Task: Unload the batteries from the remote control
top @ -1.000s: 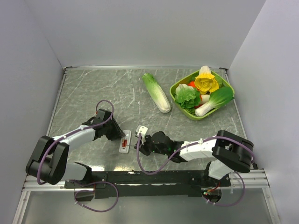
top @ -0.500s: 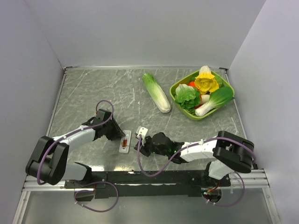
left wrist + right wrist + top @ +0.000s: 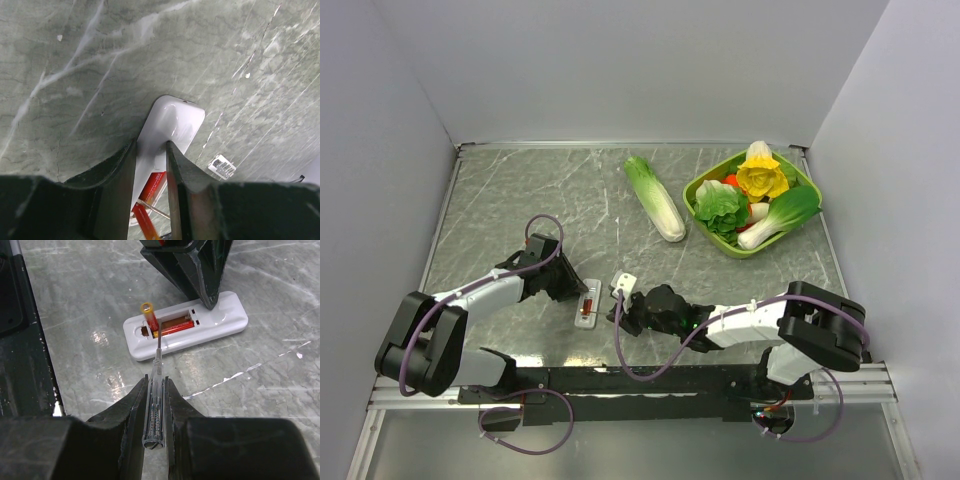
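Note:
The white remote control (image 3: 215, 320) lies on the table with its battery recess uncovered. One reddish battery (image 3: 148, 316) stands tilted up out of the recess, and another (image 3: 176, 328) lies flat inside. My left gripper (image 3: 151, 145) presses on the remote's top face and one edge, holding one end of the remote (image 3: 172, 120). My right gripper (image 3: 154, 382) is shut on a clear-handled screwdriver (image 3: 153, 412) whose thin tip reaches the raised battery's base. In the top view the remote (image 3: 587, 302) sits between the left gripper (image 3: 570, 290) and the right gripper (image 3: 625, 315).
A small whitish cover piece (image 3: 623, 281) lies just right of the remote, also in the left wrist view (image 3: 221, 166). A long pale-green cabbage (image 3: 654, 197) lies further back. A green bowl (image 3: 705, 222) of toy vegetables stands at the back right.
The right arm has hardly moved. Both grips and the remote stay as they were.

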Controlling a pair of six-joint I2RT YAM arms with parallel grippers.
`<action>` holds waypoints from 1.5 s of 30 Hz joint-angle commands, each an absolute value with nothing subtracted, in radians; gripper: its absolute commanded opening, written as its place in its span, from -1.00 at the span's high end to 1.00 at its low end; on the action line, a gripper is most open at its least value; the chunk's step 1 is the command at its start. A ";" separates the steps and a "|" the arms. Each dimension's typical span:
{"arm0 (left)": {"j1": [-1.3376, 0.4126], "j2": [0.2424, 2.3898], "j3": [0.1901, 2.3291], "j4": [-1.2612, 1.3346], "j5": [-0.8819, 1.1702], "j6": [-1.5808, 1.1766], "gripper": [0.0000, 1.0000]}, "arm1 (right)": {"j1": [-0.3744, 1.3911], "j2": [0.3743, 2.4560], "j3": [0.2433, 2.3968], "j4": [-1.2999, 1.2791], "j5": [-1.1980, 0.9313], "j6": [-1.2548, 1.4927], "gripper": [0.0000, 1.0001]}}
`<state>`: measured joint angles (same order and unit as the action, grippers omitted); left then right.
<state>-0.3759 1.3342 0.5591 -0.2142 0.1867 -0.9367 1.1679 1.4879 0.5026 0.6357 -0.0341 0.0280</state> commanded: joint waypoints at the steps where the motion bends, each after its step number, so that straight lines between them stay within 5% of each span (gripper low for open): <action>1: -0.374 1.338 0.535 -0.227 0.170 -0.940 0.32 | 1.190 1.427 0.506 0.732 -0.052 0.025 1.00; 28: -0.377 1.313 0.555 -0.221 0.199 -0.928 0.28 | 1.216 1.346 0.495 0.626 0.072 0.014 1.00; 35: -0.451 1.296 0.733 -0.406 0.004 -0.861 -0.30 | 1.216 1.207 0.459 0.489 0.172 0.063 1.00; 39: -0.515 1.357 0.820 -0.474 -0.070 -0.812 -0.79 | 1.216 1.160 0.433 0.443 0.213 0.093 1.00; 45: -0.635 1.485 0.949 -0.621 -0.224 -0.811 -0.75 | 1.216 1.001 0.325 0.393 0.319 0.205 1.00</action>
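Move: Leaning against the screwdriver tip, the tilted-up battery lies about 7 cm left of the right hand, 2 cm ahead and 5 cm below. The remote's middle is some 5 cm ahead, 6 cm left and 6 cm below; the battery cover lies 3 cm ahead, 5 cm right and 7 cm below. From the left hand, already on the remote's far half, the remote's middle is 3 cm back, 1 cm right and 2 cm below. Prying at the tilted battery with the screwdriver, the right hand eases about 2 cm up, back and left, pauses, then lifts and swings right, sinking a little at the end, some 6 cm right of its start and turned clockwise. The left hand steadies the remote until late, then opens wide and comes off it, about 5 cm up with some forward and right. ##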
